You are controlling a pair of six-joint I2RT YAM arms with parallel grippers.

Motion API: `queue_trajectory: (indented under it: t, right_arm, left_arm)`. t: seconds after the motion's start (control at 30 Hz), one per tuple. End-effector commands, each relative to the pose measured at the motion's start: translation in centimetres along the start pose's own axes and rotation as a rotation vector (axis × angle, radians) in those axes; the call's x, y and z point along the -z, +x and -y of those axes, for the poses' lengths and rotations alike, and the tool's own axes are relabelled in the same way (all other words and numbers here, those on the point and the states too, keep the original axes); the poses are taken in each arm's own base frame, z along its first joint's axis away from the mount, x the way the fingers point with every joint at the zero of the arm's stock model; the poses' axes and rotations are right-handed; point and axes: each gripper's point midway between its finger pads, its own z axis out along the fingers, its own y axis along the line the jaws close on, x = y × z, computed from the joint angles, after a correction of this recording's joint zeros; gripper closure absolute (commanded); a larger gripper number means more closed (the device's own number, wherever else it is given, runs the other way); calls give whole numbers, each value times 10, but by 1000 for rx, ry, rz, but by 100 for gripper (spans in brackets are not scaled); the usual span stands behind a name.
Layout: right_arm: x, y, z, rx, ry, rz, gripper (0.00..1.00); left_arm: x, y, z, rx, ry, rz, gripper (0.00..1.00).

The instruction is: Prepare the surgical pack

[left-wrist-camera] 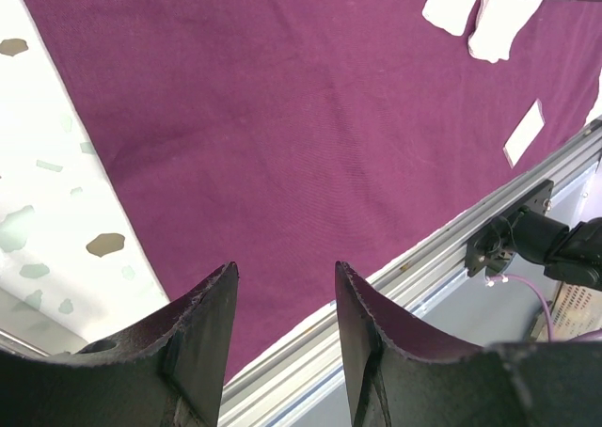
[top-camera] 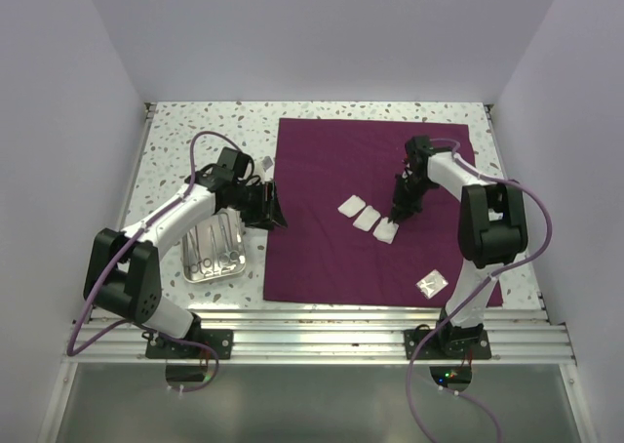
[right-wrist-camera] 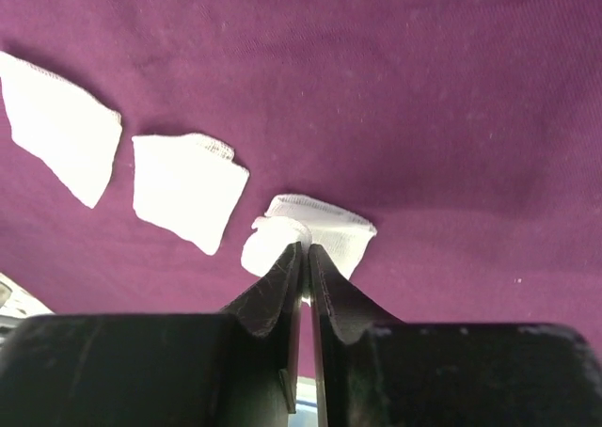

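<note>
The maroon cloth (top-camera: 331, 258) of the surgical pack lies flat and spread open. On it, three white gauze squares form a diagonal row (top-camera: 349, 206) (top-camera: 367, 219) (top-camera: 386, 231). My right gripper (right-wrist-camera: 307, 248) points down at the nearest one, its jaws almost together, pinching a bunched edge of that gauze square (right-wrist-camera: 334, 229). The two others (right-wrist-camera: 56, 126) (right-wrist-camera: 183, 187) lie flat to its left. My left gripper (left-wrist-camera: 282, 269) hangs open and holds nothing, over the cloth's left edge (left-wrist-camera: 282, 117). The steel tray (top-camera: 191, 275) with silver instruments (top-camera: 216, 248) sits left of the cloth.
A small clear packet (top-camera: 430, 284) lies on the cloth's near right corner. The aluminium rail (left-wrist-camera: 423, 267) runs along the near edge of the speckled tabletop (top-camera: 195, 131). White walls close in the table on three sides.
</note>
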Motion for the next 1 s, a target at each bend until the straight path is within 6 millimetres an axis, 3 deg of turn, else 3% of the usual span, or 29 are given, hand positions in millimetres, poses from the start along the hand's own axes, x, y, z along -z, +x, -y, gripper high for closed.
queue_trajectory:
  t: [0.0, 0.23, 0.53, 0.67, 0.97]
  right_arm:
    - [18, 2, -7, -16, -9, 11, 90]
    - [13, 11, 1, -24, 25, -33, 91]
    - [4, -4, 4, 4, 47, 6, 83]
    - [4, -14, 2, 24, 50, 25, 72]
    - [25, -11, 12, 65, 107, 45, 49]
  left_arm:
    - [3, -7, 13, -25, 47, 31, 50]
    - [3, -5, 13, -21, 48, 30, 50]
    - [3, -5, 12, -20, 49, 28, 51]
    - [2, -5, 13, -19, 50, 24, 50]
    - [3, -6, 13, -18, 49, 29, 50]
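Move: The nearly shut right fingertips are on the nearest gauze of the row of three, its middle about 1 cm back from them and 1 cm below. The next gauze lies some 5 cm left and 2 cm ahead of the hand, the far one about 8 cm left and 4 cm ahead, and the silver packet roughly 9 cm right and 14 cm back. From the left hand, the nearest gauze is about 20 cm right, 2 cm ahead and 10 cm below. The right hand edges back 1 cm, returns, shifts about 1.5 cm right and half-opens, releasing the gauze. ##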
